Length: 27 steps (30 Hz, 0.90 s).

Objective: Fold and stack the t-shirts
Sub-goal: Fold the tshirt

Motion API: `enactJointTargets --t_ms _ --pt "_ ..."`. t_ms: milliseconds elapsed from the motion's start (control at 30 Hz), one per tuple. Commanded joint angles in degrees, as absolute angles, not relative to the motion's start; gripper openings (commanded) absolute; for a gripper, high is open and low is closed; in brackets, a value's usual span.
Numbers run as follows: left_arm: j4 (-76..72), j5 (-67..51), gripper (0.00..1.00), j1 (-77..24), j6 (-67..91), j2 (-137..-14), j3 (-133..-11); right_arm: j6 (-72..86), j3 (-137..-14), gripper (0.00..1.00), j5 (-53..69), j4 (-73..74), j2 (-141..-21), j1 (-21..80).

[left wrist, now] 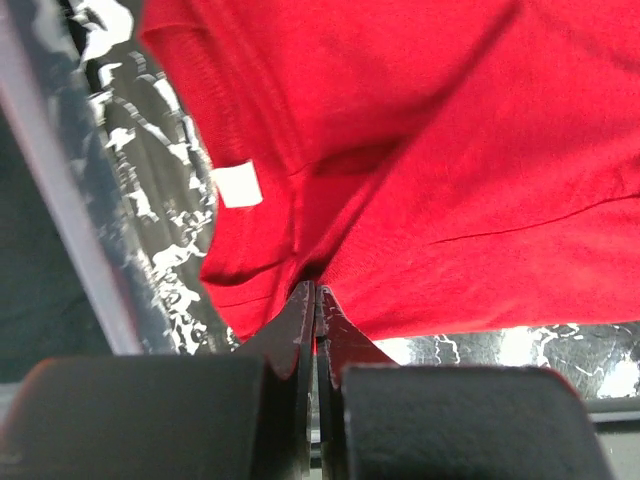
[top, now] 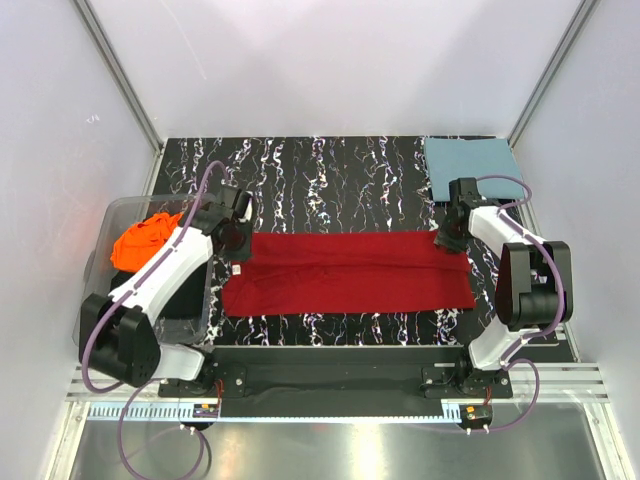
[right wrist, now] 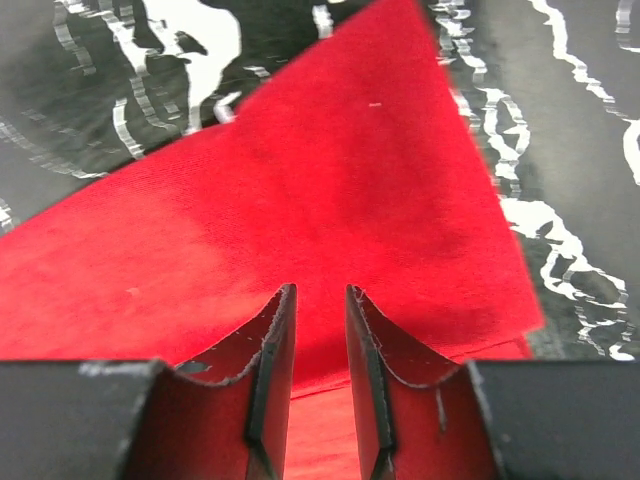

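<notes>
The deep red t-shirt (top: 345, 272) lies as a long folded band across the marbled table; it also fills the left wrist view (left wrist: 460, 150) and the right wrist view (right wrist: 330, 190). My left gripper (top: 238, 241) is at its left end, shut on a pinch of red cloth (left wrist: 316, 290), close to the white neck label (left wrist: 238, 185). My right gripper (top: 447, 240) is at the shirt's far right corner, jaws a little apart and empty just over the cloth (right wrist: 320, 292). The teal-blue t-shirt (top: 471, 164) lies folded at the back right. The orange t-shirt (top: 143, 240) is bunched in a bin.
A clear plastic bin (top: 110, 222) stands at the left, against the left arm. The black marbled table top (top: 330, 180) ends in a metal rail (top: 330, 385) at the near edge. White walls close in on three sides.
</notes>
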State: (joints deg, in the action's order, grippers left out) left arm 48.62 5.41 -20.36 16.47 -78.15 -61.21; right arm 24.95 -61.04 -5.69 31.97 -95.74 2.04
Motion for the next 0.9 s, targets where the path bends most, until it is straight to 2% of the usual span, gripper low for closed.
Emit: enactJointTargets --t_ms 0,367,867 --pt "47.55 9.84 0.00 -20.21 18.54 -73.83 -60.91 25.75 -60.56 0.34 -9.84 32.70 -95.01 1.06" --pt "47.72 11.77 0.00 -20.30 18.28 -74.18 -59.24 25.58 -59.94 0.33 -9.93 32.69 -95.63 0.35" --pt "47.72 9.76 0.00 -20.30 18.19 -75.76 -65.65 39.90 -58.71 0.35 -3.53 38.76 -92.55 -15.38"
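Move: The folded red t-shirt's top layer has its near right corner about 7 cm to the right of the right hand, 5 cm back and some 3 cm below. That layer's far right corner is about 5 cm ahead and 4 right of the hand; the bottom layer's near right corner is 14 cm back and 7 right. The pale blue mat lies about 20 cm ahead, 7 right. From the left hand, the first corner is roughly 52 cm right, about level, 10 below. The right hand, still part-open and just above the cloth, first eases back, right and slightly down by about 2 cm, nearly pauses, then sweeps on mainly to its right and a little back, some 9 cm in all, to the near right corner of the top layer, the wrist turning clockwise about 25 degrees so the fingers come to the shirt's right edge. Meanwhile the left hand, shut and empty over the collar end, lifts nearly 2 cm and shifts about 1 cm left and, late on, 1 cm forward. ##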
